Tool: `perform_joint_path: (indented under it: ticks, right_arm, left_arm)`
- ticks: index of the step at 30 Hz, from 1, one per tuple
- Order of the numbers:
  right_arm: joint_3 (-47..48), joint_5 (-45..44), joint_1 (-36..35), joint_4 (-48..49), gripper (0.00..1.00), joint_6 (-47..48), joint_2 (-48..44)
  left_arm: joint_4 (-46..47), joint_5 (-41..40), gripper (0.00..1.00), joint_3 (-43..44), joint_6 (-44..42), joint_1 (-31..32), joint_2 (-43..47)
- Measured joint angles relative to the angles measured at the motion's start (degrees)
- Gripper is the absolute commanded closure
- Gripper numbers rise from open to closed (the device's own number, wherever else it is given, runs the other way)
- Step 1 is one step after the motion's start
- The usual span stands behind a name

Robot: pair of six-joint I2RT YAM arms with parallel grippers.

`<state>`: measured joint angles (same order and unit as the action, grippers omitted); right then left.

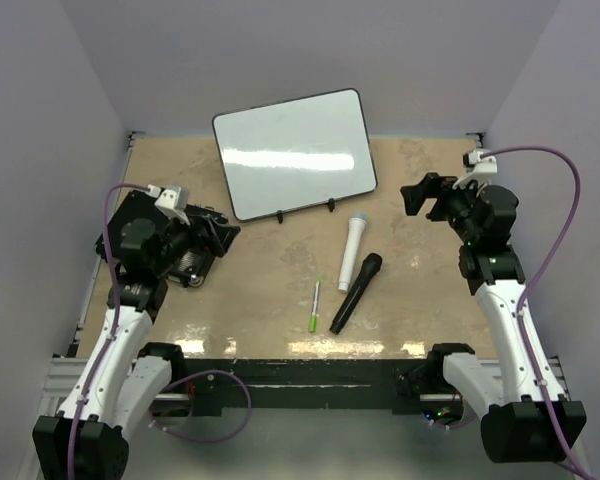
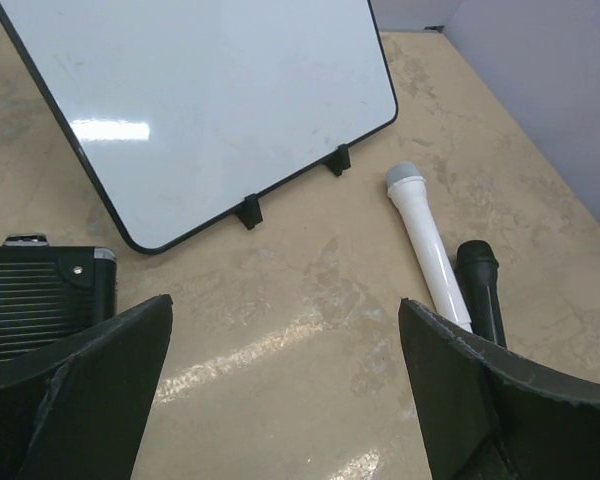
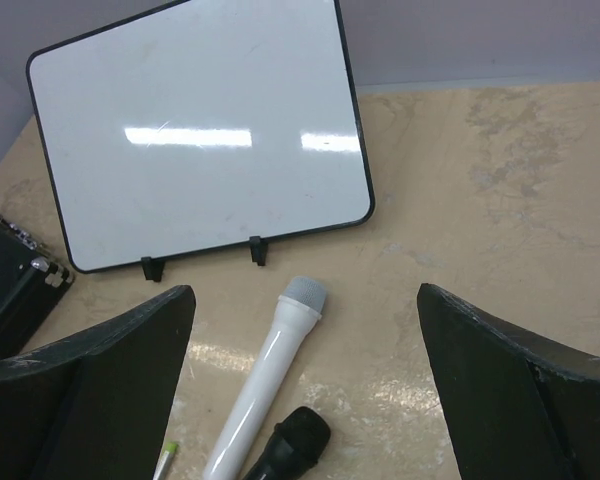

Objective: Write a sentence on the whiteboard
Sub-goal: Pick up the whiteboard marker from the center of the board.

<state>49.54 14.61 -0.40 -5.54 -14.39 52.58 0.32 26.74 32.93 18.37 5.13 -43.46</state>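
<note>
The whiteboard (image 1: 295,150) (image 2: 210,100) (image 3: 200,130) stands tilted on two small black feet at the back of the table. Its face shows only glare, and no sentence is written yet. A green pen (image 1: 315,306) (image 3: 167,455) lies on the table in front of the board, apart from both arms. My left gripper (image 1: 218,232) (image 2: 285,310) hovers open at the left, over bare tabletop. My right gripper (image 1: 420,196) (image 3: 305,298) hangs open at the right, above the microphones, with nothing between its fingers.
A white microphone (image 1: 352,253) (image 2: 427,240) (image 3: 265,380) and a black microphone (image 1: 356,292) (image 2: 480,285) (image 3: 290,445) lie side by side right of the pen. A black ribbed pad (image 1: 195,262) (image 2: 30,300) sits under the left arm. Purple walls enclose the table.
</note>
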Motion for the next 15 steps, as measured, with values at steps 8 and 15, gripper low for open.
perform_joint_path:
  ticks: [8,15]
  right_arm:
    - [0.00,3.26,0.00,0.02,0.01,1.84,-0.35]
    - [-2.75,13.20,0.04,2.27,0.01,10.21,-1.66]
  left_arm:
    - [0.46,-6.69,0.01,0.31,3.63,19.91,-2.60]
    - [-5.38,-23.89,0.08,6.38,7.72,40.96,-12.72]
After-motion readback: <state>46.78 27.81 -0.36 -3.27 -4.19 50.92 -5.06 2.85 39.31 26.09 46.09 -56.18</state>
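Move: The whiteboard marker lies flat on the table about 19 cm to the right of my left hand, 9 cm back and some 22 cm below it. Also on the table are the black microphone, about 30 cm right of this hand and 7 cm back, and the white microphone, about 29 cm right and 4 cm ahead. From my right hand the marker is some 21 cm to the left, 14 cm back and 28 cm below. I swing my left hand to the right, about 15 cm, and draw it back about 7 cm, sinking more towards the end, so that it closes on the marker from above. The wrist turns some 15 degrees clockwise and tips down, fingers still wide open and touching nothing. My right hand drifts about 3 cm left, turning counter-clockwise. ##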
